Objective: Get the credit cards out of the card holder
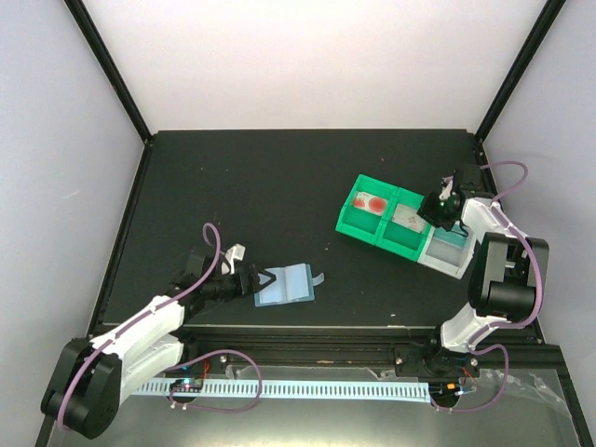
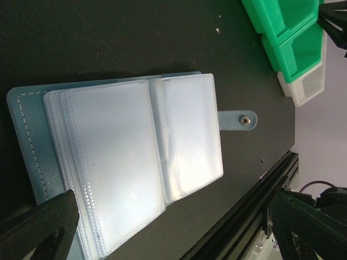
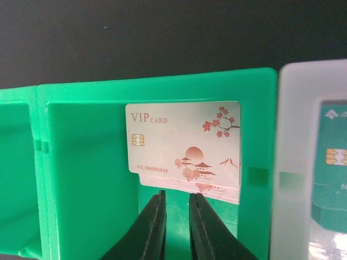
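The light blue card holder [image 1: 285, 285] lies open on the black table, its frosted sleeves [image 2: 135, 157] fanned out with no card showing in them. My left gripper [image 1: 264, 279] is open at the holder's left edge, one finger [image 2: 38, 227] over its corner and the other [image 2: 309, 222] off to the side. My right gripper [image 3: 177, 196] hovers over a green bin compartment, jaws a narrow gap apart with nothing between them. Just beyond its tips lie whitish-pink credit cards [image 3: 184, 141], stacked. A teal card [image 3: 331, 162] rests in the clear bin.
The green bins [image 1: 377, 216] and the clear bin [image 1: 449, 250] stand in a row at the right, red-marked cards [image 1: 371, 202] in the leftmost one. The holder's snap tab [image 2: 238, 120] sticks out to the right.
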`<control>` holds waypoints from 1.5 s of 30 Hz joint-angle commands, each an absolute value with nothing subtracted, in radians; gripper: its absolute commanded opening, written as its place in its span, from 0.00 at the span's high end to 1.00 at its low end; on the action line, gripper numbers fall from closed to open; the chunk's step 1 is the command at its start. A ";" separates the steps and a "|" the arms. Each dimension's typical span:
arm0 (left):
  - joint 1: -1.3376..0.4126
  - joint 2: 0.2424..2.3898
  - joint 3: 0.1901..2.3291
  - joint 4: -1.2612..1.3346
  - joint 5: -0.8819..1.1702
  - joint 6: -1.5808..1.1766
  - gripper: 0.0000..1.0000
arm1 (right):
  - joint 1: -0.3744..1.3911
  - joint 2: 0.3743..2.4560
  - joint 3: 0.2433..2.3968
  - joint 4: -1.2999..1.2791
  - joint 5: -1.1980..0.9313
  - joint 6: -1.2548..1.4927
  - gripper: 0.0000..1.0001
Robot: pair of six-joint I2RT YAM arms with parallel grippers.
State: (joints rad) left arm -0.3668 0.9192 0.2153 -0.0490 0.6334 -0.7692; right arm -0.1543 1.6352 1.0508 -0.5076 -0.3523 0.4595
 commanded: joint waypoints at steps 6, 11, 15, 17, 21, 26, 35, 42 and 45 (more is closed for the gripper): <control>-0.362 0.836 0.229 -0.070 0.650 -0.783 0.01 | -0.155 1.575 1.060 -0.534 -0.288 0.488 0.78; -0.362 0.825 0.219 -0.067 0.654 -0.789 0.01 | -0.135 1.490 1.039 -0.555 -0.321 0.485 0.74; -0.362 0.833 0.213 -0.038 0.667 -0.798 0.01 | -0.128 1.408 0.983 -0.553 -0.368 0.473 0.72; -0.363 0.840 0.217 -0.040 0.677 -0.794 0.01 | -0.114 1.361 0.943 -0.538 -0.406 0.470 0.70; -0.362 0.846 0.217 -0.064 0.687 -0.771 0.01 | -0.027 1.282 0.875 -0.515 -0.445 0.471 0.67; -0.363 0.825 0.184 -0.021 0.668 -0.808 0.01 | 0.145 1.190 0.822 -0.482 -0.439 0.525 0.66; -0.362 0.833 0.197 0.020 0.679 -0.827 0.01 | 0.475 1.166 0.744 -0.275 -0.411 0.732 0.65; -0.362 0.833 0.182 0.067 0.674 -0.851 0.01 | 0.684 1.249 0.719 -0.147 -0.357 0.795 0.63; -0.362 0.847 0.186 0.081 0.678 -0.855 0.01 | 0.745 1.312 0.722 -0.105 -0.344 0.810 0.63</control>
State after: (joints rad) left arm -0.3668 0.8375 0.1802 0.0227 0.6598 -0.8391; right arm 0.6781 1.2499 0.7326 -0.2077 -0.3874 0.7628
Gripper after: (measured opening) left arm 0.990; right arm 0.370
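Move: The empty card holder lies open some 35 cm to my right hand's left, 18 cm nearer the base and about 8 cm lower. The VIP card lies in the green tray's middle compartment, roughly 3 cm ahead and 2 cm left of that hand. The white bin is about 7 cm to the hand's right and 4 cm back. From my open left hand the card holder is about 4 cm right, 1 cm ahead and 5 cm below. I lift my right hand clear of the green tray by about 5 cm, then sweep it left and back, some 27 cm left and 15 cm back, towards the card holder. On the way I turn it about 35 degrees counter-clockwise and open its fingers further, to a partial gap. My left hand rises a bit above the card holder, fingers still wide open. ##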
